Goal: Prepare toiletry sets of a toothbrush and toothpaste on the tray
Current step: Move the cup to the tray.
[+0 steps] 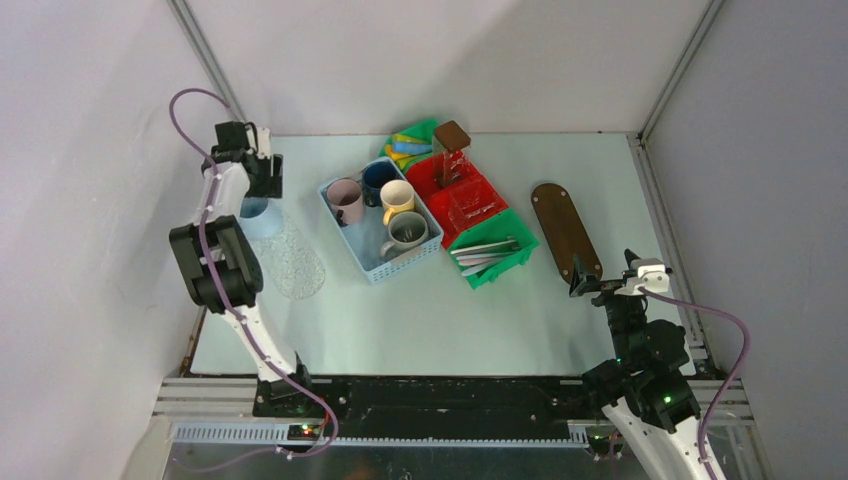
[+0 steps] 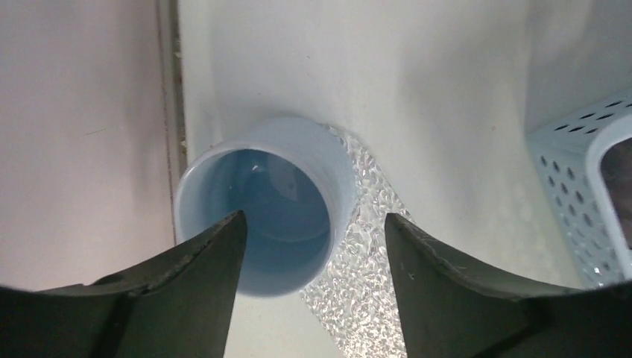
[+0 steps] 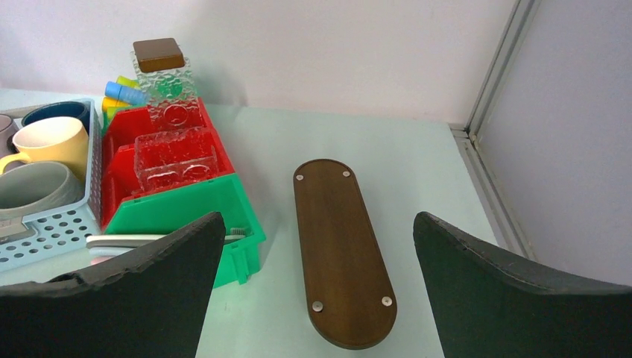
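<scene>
A pale blue mug (image 1: 255, 215) (image 2: 261, 194) stands empty at the far left, on the end of a clear textured glass dish (image 1: 292, 262) (image 2: 365, 246). My left gripper (image 1: 262, 188) (image 2: 313, 216) hangs open right above it; one finger is over the mug's mouth, the other outside its wall. The dark brown oval tray (image 1: 565, 228) (image 3: 339, 246) lies bare at the right. My right gripper (image 1: 585, 285) (image 3: 319, 220) stands open just short of the tray's near end. Toothbrushes (image 1: 487, 250) (image 3: 123, 240) lie in a green bin. Toothpaste tubes (image 1: 410, 150) (image 3: 123, 93) sit in another bin at the back.
A light blue perforated basket (image 1: 400, 272) (image 2: 577, 216) in the middle holds pink (image 1: 345, 198), dark blue (image 1: 380, 178), cream (image 1: 398, 198) and grey (image 1: 408, 233) mugs. A red bin (image 1: 470, 185) carries glass holders and a brown-lidded jar (image 1: 452, 135) (image 3: 158, 56). The side wall runs close beside the left gripper.
</scene>
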Controlling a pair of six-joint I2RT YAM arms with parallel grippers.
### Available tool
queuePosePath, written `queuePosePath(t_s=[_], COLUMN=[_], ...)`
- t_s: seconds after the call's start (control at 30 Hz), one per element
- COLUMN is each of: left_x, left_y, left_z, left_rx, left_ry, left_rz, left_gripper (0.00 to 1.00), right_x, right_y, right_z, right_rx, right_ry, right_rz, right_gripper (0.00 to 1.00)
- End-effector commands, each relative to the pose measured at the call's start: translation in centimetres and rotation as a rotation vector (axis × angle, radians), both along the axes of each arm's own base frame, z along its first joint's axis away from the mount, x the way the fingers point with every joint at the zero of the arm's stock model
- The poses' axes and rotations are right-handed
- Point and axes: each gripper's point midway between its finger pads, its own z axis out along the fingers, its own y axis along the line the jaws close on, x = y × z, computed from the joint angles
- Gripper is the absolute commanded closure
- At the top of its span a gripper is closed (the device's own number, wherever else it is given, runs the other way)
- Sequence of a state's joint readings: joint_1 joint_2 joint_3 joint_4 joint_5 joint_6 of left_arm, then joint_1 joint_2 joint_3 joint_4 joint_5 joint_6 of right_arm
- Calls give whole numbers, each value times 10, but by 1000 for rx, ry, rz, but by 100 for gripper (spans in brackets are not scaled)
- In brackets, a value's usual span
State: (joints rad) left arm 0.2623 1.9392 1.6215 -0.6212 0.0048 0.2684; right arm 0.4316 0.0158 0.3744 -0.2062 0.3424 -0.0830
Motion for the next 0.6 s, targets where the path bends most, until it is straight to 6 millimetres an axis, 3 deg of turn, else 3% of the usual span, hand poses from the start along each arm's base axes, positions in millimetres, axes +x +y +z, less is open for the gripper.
queuePosePath(t_s=[0.0, 0.13, 0.27, 0.43, 0.47, 0.57], left_x=[1, -10, -21, -40, -40, -49], left_y=[5, -5, -34, -70, -90, -119], left_z=[72, 97, 118, 119, 119, 115], left_rx=[28, 48, 69, 39, 34, 15], left_ry=[-183, -224, -241, -195, -191, -174], left_rz=[113, 213, 266, 317, 285, 279], left_gripper=[21, 14, 5, 0, 0, 0], right_x=[-18, -19, -20, -20, -21, -20], right_y=[-6, -7, -8, -8, -8, -9], right_z=[32, 34, 35, 35, 35, 35], right_rx=[54, 60, 61, 61, 61, 58], right_ry=[-139, -145, -144, -142, -144, -141], right_rz=[12, 8, 5, 5, 6, 5], right_gripper=[0, 0, 0, 0, 0, 0])
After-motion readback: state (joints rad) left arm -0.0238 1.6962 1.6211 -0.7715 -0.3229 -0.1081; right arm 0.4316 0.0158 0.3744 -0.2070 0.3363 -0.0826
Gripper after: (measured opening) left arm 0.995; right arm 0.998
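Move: The blue cup I have just set on the far end of the clear tray stands 3 cm left of my open left hand and 1 cm ahead, its middle some 6 cm below. The tray's middle lies about 7 cm back and 5 cm right, 11 cm down. In the basket the mauve mug is roughly 19 cm right and 5 cm ahead, 5 cm lower. From my right hand the cup is about 26 cm ahead, 76 cm left and 20 cm down. I lift my left hand straight up off the blue cup by about 10 cm while spreading the fingers from mostly to fully open, then swing it right about 9 cm and slightly back, across towards the mug basket. On the way the hand turns some 10 degrees counter-clockwise and its fingers tip up a little towards forward. ##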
